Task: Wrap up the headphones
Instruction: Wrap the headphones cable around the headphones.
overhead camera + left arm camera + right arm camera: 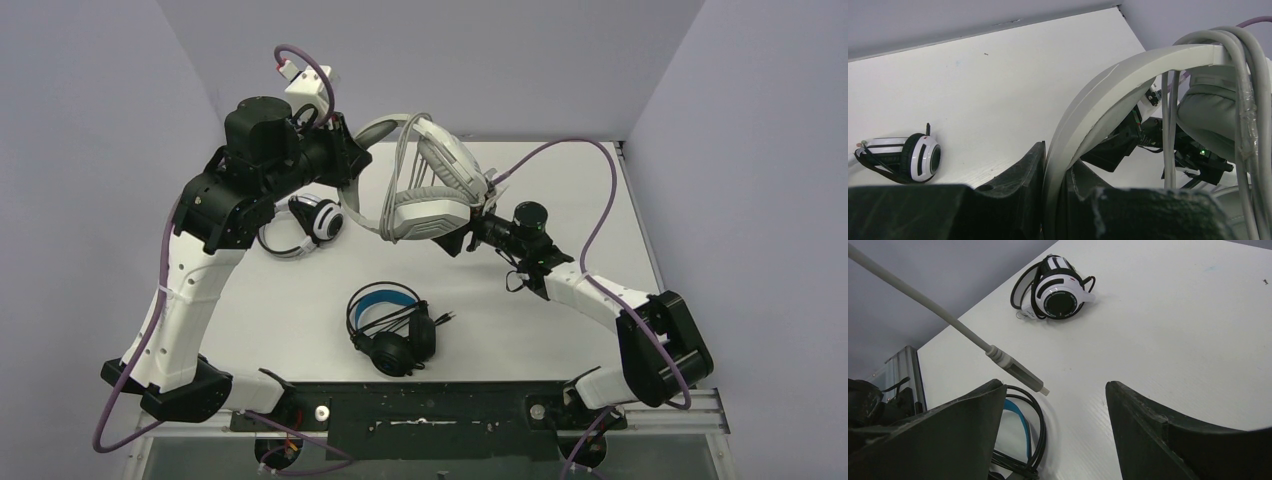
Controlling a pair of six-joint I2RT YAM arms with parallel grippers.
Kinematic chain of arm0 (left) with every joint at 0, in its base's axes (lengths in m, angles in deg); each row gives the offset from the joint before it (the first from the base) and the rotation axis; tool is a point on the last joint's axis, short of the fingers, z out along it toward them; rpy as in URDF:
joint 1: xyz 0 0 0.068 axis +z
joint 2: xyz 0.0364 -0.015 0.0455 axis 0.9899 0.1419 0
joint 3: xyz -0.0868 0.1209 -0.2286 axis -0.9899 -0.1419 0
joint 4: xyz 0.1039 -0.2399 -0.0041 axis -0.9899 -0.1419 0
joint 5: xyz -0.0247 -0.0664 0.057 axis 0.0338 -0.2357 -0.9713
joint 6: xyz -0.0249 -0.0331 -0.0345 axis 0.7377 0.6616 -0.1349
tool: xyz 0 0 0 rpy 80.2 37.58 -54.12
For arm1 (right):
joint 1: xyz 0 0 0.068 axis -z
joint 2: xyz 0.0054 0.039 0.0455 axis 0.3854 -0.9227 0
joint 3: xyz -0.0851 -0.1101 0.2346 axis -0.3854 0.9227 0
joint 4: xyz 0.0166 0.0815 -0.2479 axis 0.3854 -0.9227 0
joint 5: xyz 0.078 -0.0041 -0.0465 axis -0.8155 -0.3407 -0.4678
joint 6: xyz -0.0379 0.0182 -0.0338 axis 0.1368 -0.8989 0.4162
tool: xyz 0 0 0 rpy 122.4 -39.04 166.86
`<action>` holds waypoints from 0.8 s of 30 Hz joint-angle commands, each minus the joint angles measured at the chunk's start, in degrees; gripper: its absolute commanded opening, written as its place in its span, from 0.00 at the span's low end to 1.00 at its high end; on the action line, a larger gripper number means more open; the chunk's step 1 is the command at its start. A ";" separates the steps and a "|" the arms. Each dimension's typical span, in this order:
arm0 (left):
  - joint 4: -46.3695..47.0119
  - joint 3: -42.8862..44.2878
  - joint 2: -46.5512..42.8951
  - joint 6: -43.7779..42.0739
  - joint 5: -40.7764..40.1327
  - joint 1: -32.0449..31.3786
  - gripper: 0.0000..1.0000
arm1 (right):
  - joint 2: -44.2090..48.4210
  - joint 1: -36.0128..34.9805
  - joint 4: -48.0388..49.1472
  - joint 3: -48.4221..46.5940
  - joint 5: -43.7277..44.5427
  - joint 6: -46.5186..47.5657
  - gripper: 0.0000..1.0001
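A large white-grey headset [430,190] hangs in the air above the back of the table, its pale cable looped several times over the band [1243,100]. My left gripper [1058,165] [350,160] is shut on its headband [1088,110]. My right gripper [1054,385] [462,240] stands open just below the lower ear cup, holding nothing. The cable's plug [1018,372] dangles free by its left finger. A small white headset with black centres [310,222] [1055,287] [918,157] lies at left. The black headset with a blue-lined band [390,325] [1020,430] lies near the front.
The white table [560,200] is walled by grey panels at the back and sides. Its metal front rail [430,410] carries both arm bases. The right arm's purple cable [600,170] arcs over the table's back right.
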 commanded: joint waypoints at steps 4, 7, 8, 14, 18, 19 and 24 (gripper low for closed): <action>7.28 0.70 -2.47 3.56 1.83 0.28 0.00 | 0.05 -0.32 9.07 -2.25 -2.44 0.82 0.69; 7.24 0.88 -2.47 3.44 1.86 0.28 0.00 | -1.04 -0.27 10.85 -2.34 -3.19 -0.18 0.67; 7.15 0.94 -2.47 3.43 1.95 0.28 0.00 | -1.26 -0.30 11.71 -2.28 -3.52 -0.64 0.67; 7.25 0.91 -2.26 3.50 2.04 0.28 0.00 | -2.55 -0.27 14.16 -2.69 -4.74 -1.81 0.63; 7.34 0.89 -2.14 3.49 1.96 0.28 0.00 | -3.03 -0.28 14.39 -3.17 -5.06 -2.21 0.57; 7.33 0.82 -2.13 3.46 1.88 0.28 0.00 | -3.21 -0.27 14.77 -3.22 -5.25 -2.45 0.55; 8.11 0.27 -2.01 3.58 0.95 0.28 0.00 | -4.20 -0.37 16.56 -2.91 -6.29 -4.52 0.39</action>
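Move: Hanging free from the held gray headphones, the cable plug is only about 3 cm left, 1 cm back and 2 cm above the right hand's point; from the left hand it lies roughly 9 cm right, 1 cm ahead and 22 cm below. From the right hand, the gray ear cups are some 15 cm above and 2 cm ahead, neither left nor right, and the black headphones on the table about 8 cm back, 8 cm left and 24 cm below. Rising about 2 cm, with a tiny dip on the way, the right hand also eases some 1.5 cm left to bring its gap around the dangling cable plug. It turns about 5 degrees counter-clockwise with a slight upward tilt while the fingers narrow from wide to under half open, not yet shut on the plug. High up, the left hand stays put and keeps its grip on the gray headphones' band. ##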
